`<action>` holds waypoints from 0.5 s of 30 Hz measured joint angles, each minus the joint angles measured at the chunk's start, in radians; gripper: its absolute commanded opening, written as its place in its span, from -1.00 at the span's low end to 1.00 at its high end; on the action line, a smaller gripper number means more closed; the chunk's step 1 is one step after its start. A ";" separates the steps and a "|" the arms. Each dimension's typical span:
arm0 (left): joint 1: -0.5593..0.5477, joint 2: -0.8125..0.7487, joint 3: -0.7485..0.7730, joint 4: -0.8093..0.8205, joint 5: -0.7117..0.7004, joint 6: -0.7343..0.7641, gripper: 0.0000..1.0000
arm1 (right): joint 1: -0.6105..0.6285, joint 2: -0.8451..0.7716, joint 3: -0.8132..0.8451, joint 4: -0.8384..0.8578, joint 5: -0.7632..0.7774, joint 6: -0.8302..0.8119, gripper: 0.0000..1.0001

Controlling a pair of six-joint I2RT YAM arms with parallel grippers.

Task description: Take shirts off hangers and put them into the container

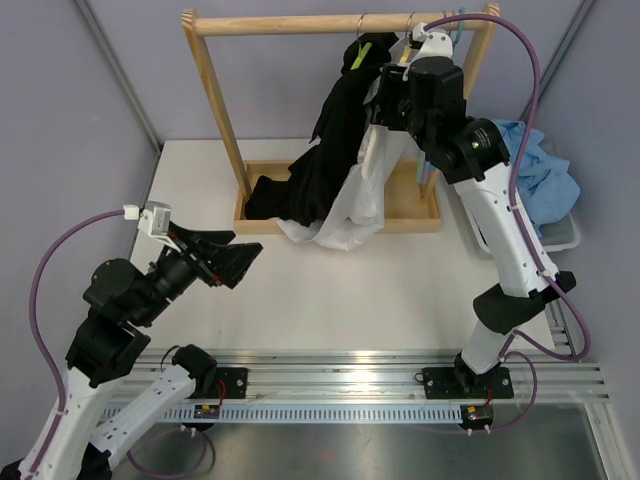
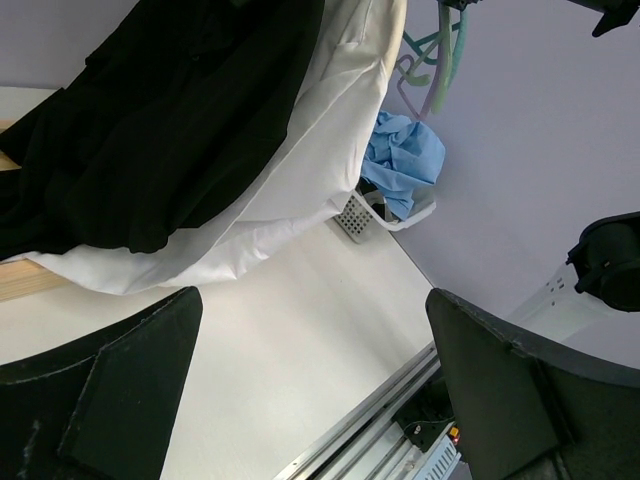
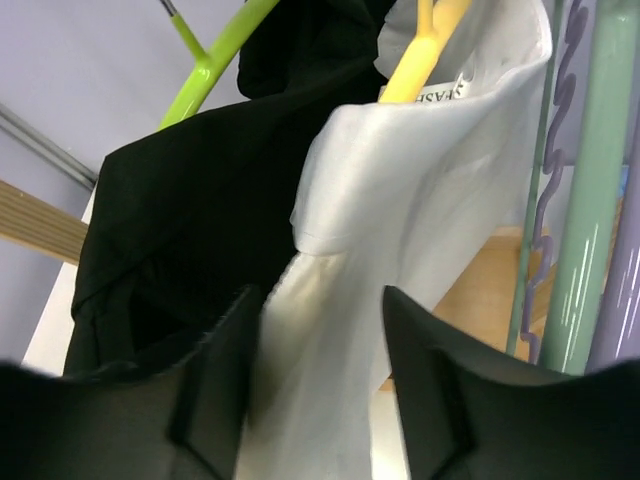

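The white shirt (image 1: 352, 205) hangs on a yellow hanger (image 3: 422, 45) from the rack rod. Beside it the black shirt (image 1: 335, 135) hangs on a lime green hanger (image 3: 215, 55). My right gripper (image 3: 325, 380) is raised at the rod (image 1: 385, 98); its jaws stand apart on either side of a fold of the white shirt (image 3: 420, 190), just under the collar. My left gripper (image 1: 228, 262) hovers open and empty high over the table (image 2: 315, 390), short of the hems of the black shirt (image 2: 150, 120) and the white shirt (image 2: 290, 190). The container (image 1: 563, 237) sits at the far right.
A wooden rack (image 1: 215, 100) with a base tray (image 1: 415, 205) stands at the back of the table. Lilac (image 3: 550, 200), pale green (image 3: 590, 200) and teal (image 2: 452, 50) hangers hang bare at its right end. A light blue garment (image 1: 535, 170) lies in the container (image 2: 362, 215).
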 measured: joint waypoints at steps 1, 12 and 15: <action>0.000 -0.003 -0.002 -0.001 -0.003 0.000 0.98 | 0.000 0.002 0.000 0.000 0.003 0.003 0.04; 0.000 -0.026 -0.018 -0.005 -0.011 0.003 0.98 | 0.002 -0.003 -0.010 -0.008 0.049 -0.019 -1.00; 0.000 -0.029 -0.032 -0.005 -0.011 0.002 0.98 | 0.002 -0.028 -0.042 0.008 0.048 -0.046 -1.00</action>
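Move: The near shoulder of the white shirt, draped over its yellow hanger's arm, is already between the right hand's open fingers, practically at the hand point. The yellow hanger's neck is some 10 cm ahead of that hand, 4 cm right and 8 cm up; the black shirt's near shoulder is about 8 cm left and level in reach, the green hanger about 7 cm right and level too. From the left hand, the white shoulder is roughly 27 cm ahead, 29 cm right and 8 cm higher. The white shirt's near shoulder, with the hanger arm inside it, gets pinched as the right hand's fingers close from about three-quarters open to nearly shut and then keep their squeeze. The hand otherwise all but stays in place, easing only about 1 cm to the right, towards the green hanger, with hardly any turn of the wrist. ##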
